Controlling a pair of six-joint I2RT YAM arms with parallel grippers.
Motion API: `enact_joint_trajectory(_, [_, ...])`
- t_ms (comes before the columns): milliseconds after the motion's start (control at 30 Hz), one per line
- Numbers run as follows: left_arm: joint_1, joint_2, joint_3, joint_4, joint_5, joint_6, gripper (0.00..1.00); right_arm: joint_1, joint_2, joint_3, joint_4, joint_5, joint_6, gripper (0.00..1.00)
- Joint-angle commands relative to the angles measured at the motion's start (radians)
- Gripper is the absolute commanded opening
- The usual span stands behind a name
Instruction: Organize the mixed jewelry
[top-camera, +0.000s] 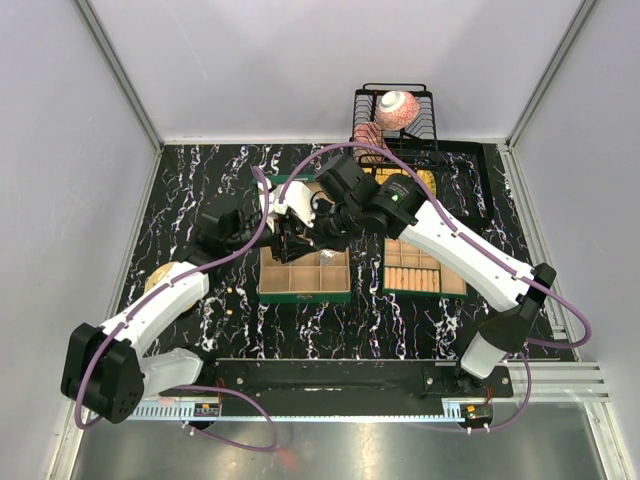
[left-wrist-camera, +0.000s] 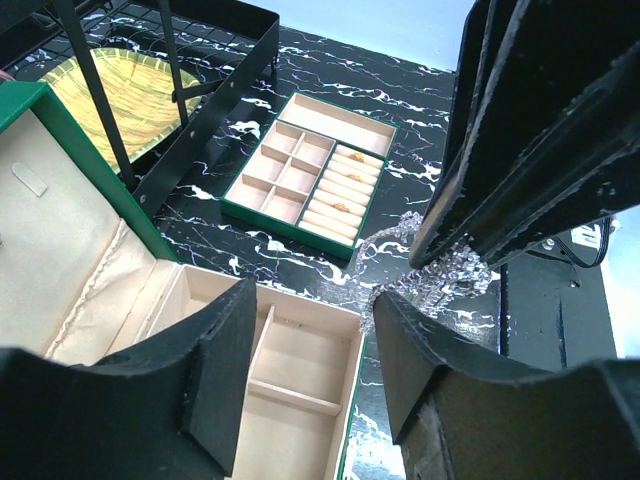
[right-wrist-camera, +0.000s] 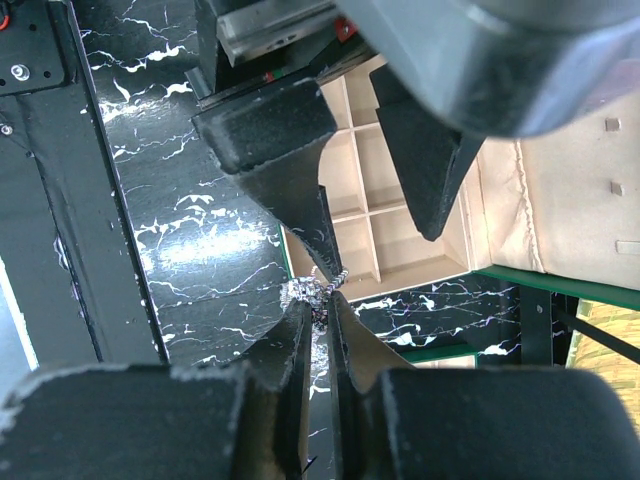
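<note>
My right gripper (right-wrist-camera: 318, 305) is shut on a bunched silvery chain (right-wrist-camera: 316, 290), one piece of the mixed jewelry. It holds the chain just off the corner of the open green box (top-camera: 305, 283) with beige compartments. In the left wrist view the chain (left-wrist-camera: 450, 272) hangs sparkling from the right gripper's tips. My left gripper (left-wrist-camera: 315, 300) is open above the box's compartments, and its right fingertip (left-wrist-camera: 400, 320) is against the chain's loose end. From above, both grippers meet over the box's far edge, the left (top-camera: 290, 240) and the right (top-camera: 318, 228).
A second green box (top-camera: 424, 272) with ring rolls lies to the right. A gold-coloured plate (top-camera: 158, 278) shows partly under the left arm. A black wire rack (top-camera: 395, 135) holding a bowl stands at the back. The first box's raised lid (left-wrist-camera: 60, 230) stands beside the left gripper.
</note>
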Motion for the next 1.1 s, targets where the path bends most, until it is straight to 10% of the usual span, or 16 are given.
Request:
enact_joint_trajectory(0, [-0.006, 0.01, -0.002, 0.066, 0.035, 0.011, 0.51, -0.008, 0.002, 0.047, 0.015, -0.007, 0.005, 0.0])
enact_joint_trajectory(1067, [-0.016, -0.013, 0.013, 0.058, 0.072, -0.031, 0.0, -0.006, -0.005, -0.005, 0.038, 0.026, 0.006, 0.04])
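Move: The tangled jewelry clump hangs in my right fingertips, its middle about 1 cm to the left of the right hand point and 1 cm below it. From my half-open left hand, which points right, the clump is some 3 cm back and 2 cm to the right, at about its height. The open box's compartments lie roughly 18 cm below my left hand and 4 cm back; the ring tray is about 32 cm to its right, 5 cm back and equally low. I shut my left fingers from about half open to fully closed on the loose strand at the forward side of the clump, easing that hand about 1 cm back and 1 cm down towards the clump with barely any turn. My right hand stays almost in place and keeps its grip on the clump. ##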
